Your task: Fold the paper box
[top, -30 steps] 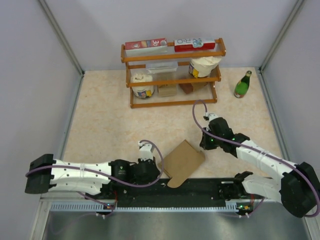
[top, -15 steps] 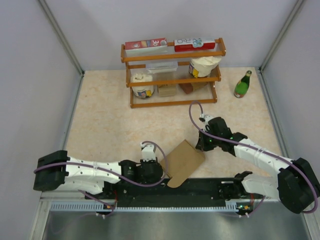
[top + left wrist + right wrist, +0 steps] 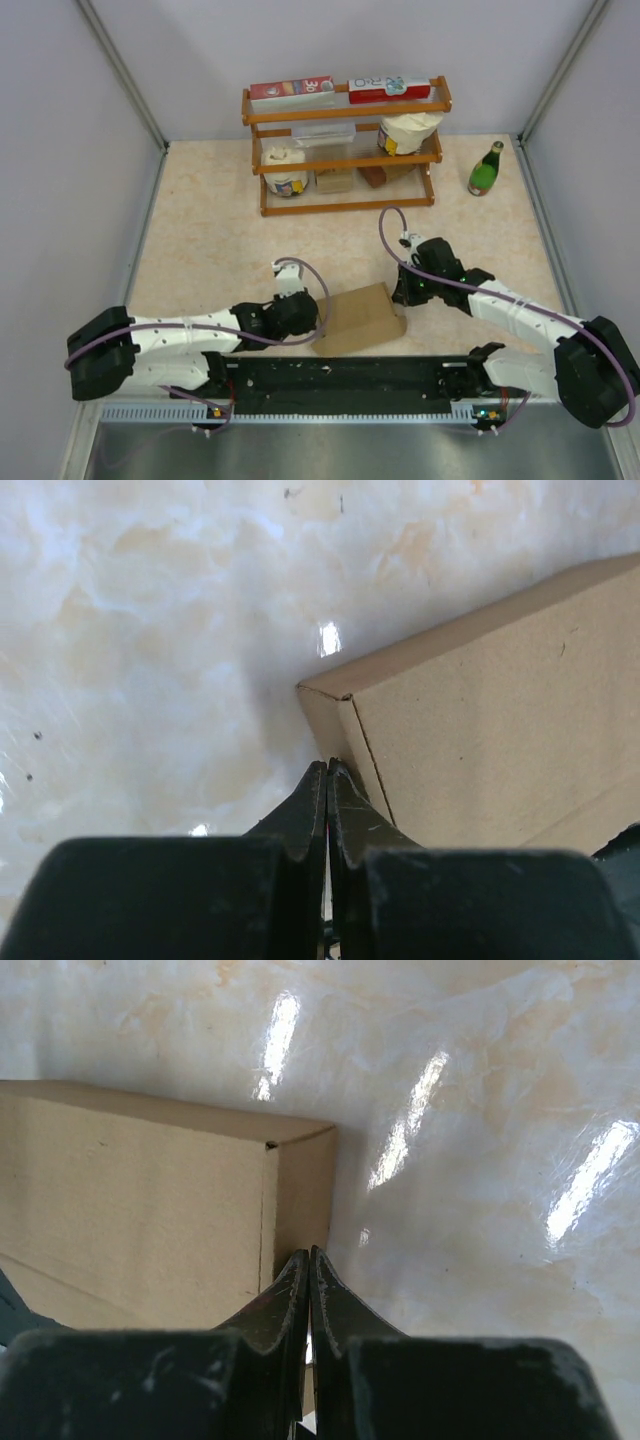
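Note:
The paper box (image 3: 358, 318) is a plain brown closed carton lying on the marble table near the front edge, between the two arms. My left gripper (image 3: 312, 312) is shut and empty, its tips against the box's left end; in the left wrist view the left gripper (image 3: 328, 767) touches the end panel of the paper box (image 3: 480, 730) just below its corner. My right gripper (image 3: 398, 296) is shut and empty too, pressed on the box's right end. The right wrist view shows the right gripper (image 3: 308, 1253) against the narrow end panel of the paper box (image 3: 130, 1200).
A wooden shelf rack (image 3: 345, 150) with red-and-white cartons, tubs and small boxes stands at the back. A green bottle (image 3: 486, 169) stands to its right. A black rail (image 3: 340, 380) runs along the table's front edge just below the box. Grey walls close both sides.
The box has turned clockwise from a tilted, diamond-like position to lie nearly square. My left gripper slid forward to its left end; the right gripper moved slightly left.

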Controlling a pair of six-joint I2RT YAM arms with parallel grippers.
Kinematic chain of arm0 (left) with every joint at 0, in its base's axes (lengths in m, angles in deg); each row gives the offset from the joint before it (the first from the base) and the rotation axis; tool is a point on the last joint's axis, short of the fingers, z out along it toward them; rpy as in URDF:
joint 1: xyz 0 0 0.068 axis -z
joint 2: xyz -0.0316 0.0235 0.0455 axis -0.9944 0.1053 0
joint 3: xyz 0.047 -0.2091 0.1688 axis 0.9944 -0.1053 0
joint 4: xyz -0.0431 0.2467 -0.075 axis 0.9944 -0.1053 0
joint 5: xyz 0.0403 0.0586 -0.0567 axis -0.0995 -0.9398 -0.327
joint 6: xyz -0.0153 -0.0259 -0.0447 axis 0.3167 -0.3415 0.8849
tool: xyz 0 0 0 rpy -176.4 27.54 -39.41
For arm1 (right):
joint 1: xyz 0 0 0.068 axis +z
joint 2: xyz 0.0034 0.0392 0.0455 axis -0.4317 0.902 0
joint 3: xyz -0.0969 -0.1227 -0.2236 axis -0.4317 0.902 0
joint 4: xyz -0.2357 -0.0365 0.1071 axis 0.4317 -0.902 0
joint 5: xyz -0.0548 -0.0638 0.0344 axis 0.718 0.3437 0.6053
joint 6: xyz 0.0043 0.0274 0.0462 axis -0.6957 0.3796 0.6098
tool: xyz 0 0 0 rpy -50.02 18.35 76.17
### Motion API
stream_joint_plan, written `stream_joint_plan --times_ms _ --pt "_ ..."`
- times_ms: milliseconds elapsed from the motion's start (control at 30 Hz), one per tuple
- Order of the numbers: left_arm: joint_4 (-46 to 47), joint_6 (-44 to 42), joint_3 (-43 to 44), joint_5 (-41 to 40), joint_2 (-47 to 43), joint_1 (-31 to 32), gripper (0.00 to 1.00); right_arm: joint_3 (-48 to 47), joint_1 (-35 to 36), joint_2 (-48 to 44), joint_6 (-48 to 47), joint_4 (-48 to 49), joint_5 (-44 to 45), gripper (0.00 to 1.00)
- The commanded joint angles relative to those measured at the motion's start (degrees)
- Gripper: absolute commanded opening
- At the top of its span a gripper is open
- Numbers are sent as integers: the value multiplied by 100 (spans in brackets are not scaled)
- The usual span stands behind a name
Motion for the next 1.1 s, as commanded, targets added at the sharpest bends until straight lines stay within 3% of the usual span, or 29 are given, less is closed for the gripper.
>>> stream_joint_plan --times_ms 0,567,733,833,933,1067 --pt "740 -806 6 296 7 -423 0 32 -63 -84 151 344 -77 2" --pt "1225 -2468 1228 912 1307 -1707 0 -337 -81 329 388 625 775 4" --pt "1120 -2601 1132 921 1212 -2111 0 -364 -300 339 484 617 1188 17" --pt "866 -2601 983 754 870 -2287 18 -250 -380 -65 555 494 1601 26" --pt "619 -2592 833 622 360 -2332 27 -206 -389 -513 520 266 1734 36" --pt "399 -2574 640 1147 -413 -2323 52 -144 -380 -1023 494 10 1603 46"
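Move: The paper box sits between the two closed grippers. Its middle is about 8 cm to the left hand's right and level with it. From the right hand it is some 9 cm to the left and 4 cm back, a centimetre or so below either. Its front flap lies about 5 cm back and 9 cm right of the left hand. The wooden rack stands some 23 cm ahead and 6 cm right of that hand. With shut fingertips already against the box's left wall, the left hand pushes it forward for about 11 cm, while the right hand, starting at the right wall, first barely moves and then eases some 5 cm forward and 4 cm right. To finish, the left hand swings a few centimetres left, both rise about 3 cm clear of the walls and open roughly halfway, the right gripper turning some 15 degrees clockwise along the way. ##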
